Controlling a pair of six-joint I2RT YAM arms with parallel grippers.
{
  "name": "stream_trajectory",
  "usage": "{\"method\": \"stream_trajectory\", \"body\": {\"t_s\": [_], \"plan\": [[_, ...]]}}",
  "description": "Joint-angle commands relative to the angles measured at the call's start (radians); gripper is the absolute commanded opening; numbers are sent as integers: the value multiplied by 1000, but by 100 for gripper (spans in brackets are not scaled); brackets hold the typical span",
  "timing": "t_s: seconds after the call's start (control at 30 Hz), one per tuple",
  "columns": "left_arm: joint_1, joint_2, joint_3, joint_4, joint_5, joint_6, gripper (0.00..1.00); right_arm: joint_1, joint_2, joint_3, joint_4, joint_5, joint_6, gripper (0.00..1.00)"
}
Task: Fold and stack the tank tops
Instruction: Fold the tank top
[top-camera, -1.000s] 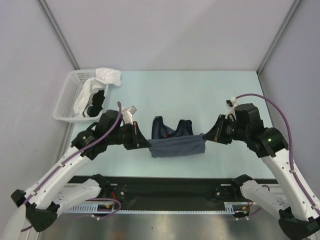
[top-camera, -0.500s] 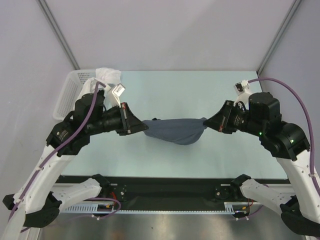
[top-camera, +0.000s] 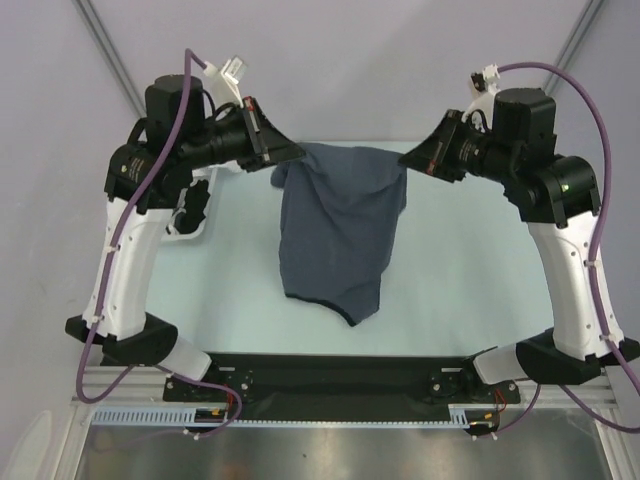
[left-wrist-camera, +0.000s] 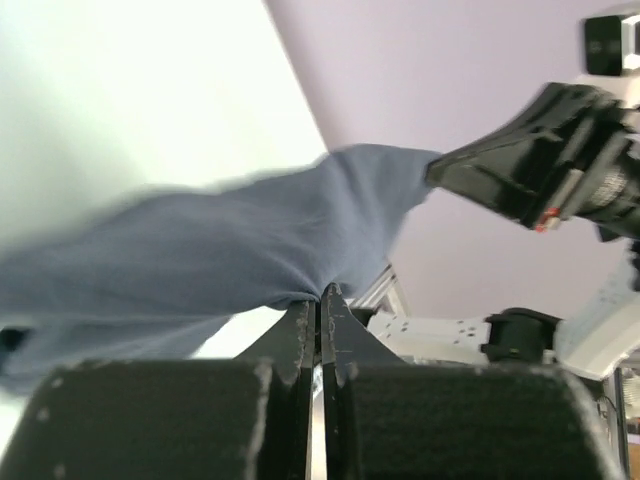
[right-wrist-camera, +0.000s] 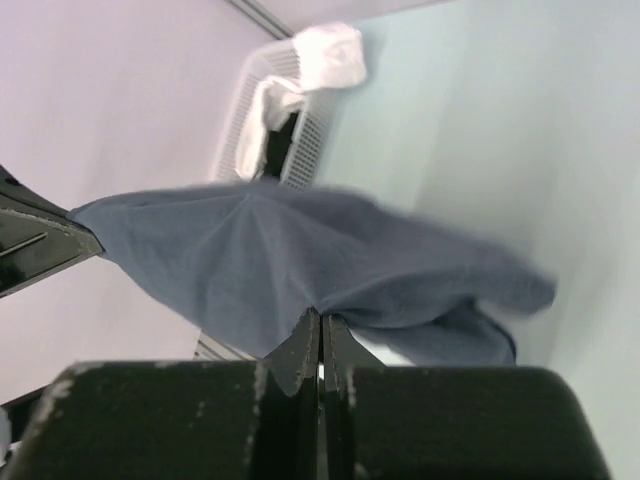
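The slate-blue tank top (top-camera: 338, 225) hangs in the air above the table, stretched between my two raised grippers and drooping toward the near edge. My left gripper (top-camera: 290, 156) is shut on its top left corner, and my right gripper (top-camera: 410, 160) is shut on its top right corner. In the left wrist view the cloth (left-wrist-camera: 200, 250) bunches into the closed tips of the left gripper (left-wrist-camera: 321, 292). The right wrist view shows the cloth (right-wrist-camera: 300, 250) pinched in the right gripper (right-wrist-camera: 321, 315). A black cloth (right-wrist-camera: 275, 140), seemingly the black tank top, lies in the basket.
A white lattice basket (right-wrist-camera: 250, 95) stands at the table's far left, with a white cloth (right-wrist-camera: 330, 55) draped over its rim. In the top view my left arm hides most of it. The pale green table (top-camera: 470, 260) lies below the hanging top.
Both arms have risen and swung toward the far side with the slate-blue top in their grip. It has come off the table and now hangs at full length.
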Motion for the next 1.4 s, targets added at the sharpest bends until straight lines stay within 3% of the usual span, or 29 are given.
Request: {"method": "stream_trajectory", "body": {"t_s": [0.0,0.3,0.57,0.7,0.83,1.0,1.13,1.17,1.27,1.37], "plan": [[6,23,166,-7,97,12,0,-2,25,156,30,-101,-22,0],[-12,-230,-84,132,94,-67,0,4,-106,109,29,-127,19,0],[-52,-266,-132,147,77,-96,0,4,-165,95,9,-130,38,0],[-29,-168,-113,167,133,-99,0,-15,-96,92,30,-139,36,0],[67,-68,-81,201,196,-108,0,-87,5,109,93,-224,55,0],[160,114,113,239,282,-146,0,-223,186,215,234,-379,122,0],[221,294,368,326,359,-258,0,-289,421,613,285,-472,246,0],[232,331,396,405,374,-321,0,-303,482,649,308,-519,280,0],[259,360,381,554,405,-401,0,-350,487,568,484,-576,369,0],[269,380,349,569,402,-375,0,-369,486,485,512,-586,331,0]]}}
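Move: Each hand already pinches an upper corner of the tank top, which hangs trailing back between them. Its middle lies some 6 cm back, 8 cm right and 18 cm below the left hand, and equally far back, 8 cm left and 17 cm below the right hand. The table's middle is about 6 cm ahead, 8 cm right and 46 cm below the left hand. The laundry basket is about 19 cm ahead and 35 cm left of that hand, 40 cm down. Keeping their pinch on the tank top's corners, both hands draw back towards the base about 10 cm while climbing, then reverse and swing it briskly out over the table some 23 cm, dipping a little before rising again. Their fingertips tip up about 20 degrees, nearly to level. ##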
